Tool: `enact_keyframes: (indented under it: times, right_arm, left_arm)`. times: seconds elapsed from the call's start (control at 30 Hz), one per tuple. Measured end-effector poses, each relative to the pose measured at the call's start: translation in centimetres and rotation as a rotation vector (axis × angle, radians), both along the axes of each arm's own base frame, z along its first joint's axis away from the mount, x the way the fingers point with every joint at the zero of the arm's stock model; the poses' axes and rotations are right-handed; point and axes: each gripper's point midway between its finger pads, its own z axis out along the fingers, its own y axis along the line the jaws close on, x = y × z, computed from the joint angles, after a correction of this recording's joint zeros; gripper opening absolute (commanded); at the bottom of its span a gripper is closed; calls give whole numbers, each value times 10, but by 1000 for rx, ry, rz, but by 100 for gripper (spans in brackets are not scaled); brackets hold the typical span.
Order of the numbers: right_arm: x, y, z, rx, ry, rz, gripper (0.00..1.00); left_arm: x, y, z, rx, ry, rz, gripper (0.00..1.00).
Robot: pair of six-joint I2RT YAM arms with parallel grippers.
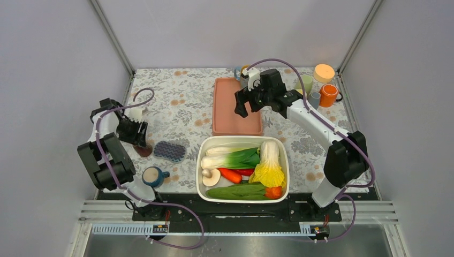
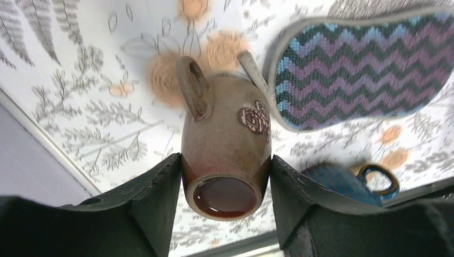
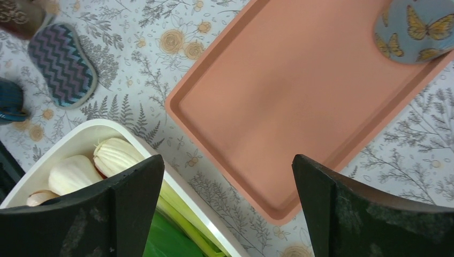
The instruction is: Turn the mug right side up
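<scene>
A brown mug (image 2: 225, 139) with a dark pattern on its side and an ear-shaped handle is clamped between my left gripper (image 2: 225, 160) fingers. It is tilted off the floral table, with a glossy dark red round end facing the wrist camera. In the top view the mug (image 1: 142, 149) sticks out below my left gripper (image 1: 135, 134) at the table's left side. My right gripper (image 1: 243, 104) is open and empty, hovering over the middle of the pink tray (image 3: 300, 96); it also shows in the right wrist view (image 3: 227, 160).
A zigzag sponge (image 1: 169, 151) lies right of the mug. A blue mug (image 1: 153, 176) stands near the left base. A white tub (image 1: 201, 160) of vegetables sits front centre. A pink tray (image 1: 230, 120) lies behind it. Several cups, one an orange mug (image 1: 327, 95), stand back right.
</scene>
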Motion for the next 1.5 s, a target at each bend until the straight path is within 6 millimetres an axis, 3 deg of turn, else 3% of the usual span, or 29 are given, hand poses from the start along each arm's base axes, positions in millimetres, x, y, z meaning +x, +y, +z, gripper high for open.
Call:
enact_keyframes:
  times: [0.23,0.43,0.57,0.67,0.9,1.23,1.5]
  right_arm:
    - [-23,35,-5,116,49,13,99]
    - [-54,82,-8,255,112,49,99]
    - [-64,118,6,365,111,79,99]
    - [-64,133,3,411,132,77,99]
    - [-57,150,-28,447,225,30,99]
    - [-45,181,-23,668,340,-36,96]
    - [-41,193,-47,743,470,-115,93]
  left_arm:
    - [39,-31,1,-61,-86,12,0]
    - [68,-56,3,-161,-135,35,0]
    - [85,-62,4,-195,-145,57,0]
    - [94,-67,5,-223,-153,71,0]
    - [98,-75,8,-272,-151,117,0]
    - [104,-106,25,-485,-142,204,0]
    - [105,-131,40,-657,-130,213,0]
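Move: The left hand already holds the upside-down brown mug. The bare cloth it is taken to lies about 10 cm ahead, 14 cm to the right and 8 cm below. The sponge is some 11 cm right and 1 cm back, the blue mug 5 cm right and 13 cm back. From the right hand, the brown mug is roughly 45 cm left, 14 cm back and 16 cm lower; the tray's middle is about 5 cm left, 1 cm ahead. Forward and right, the left hand carries the brown mug past the sponge, brushing it along, then mostly right and up 4 cm, rolling nearly 40 degrees so the mug's mouth swings rightward, grip kept. The right hand, still open, sweeps about 19 cm left towards the mug, drawing back and ending lower, its fingers levelling out to point left. ##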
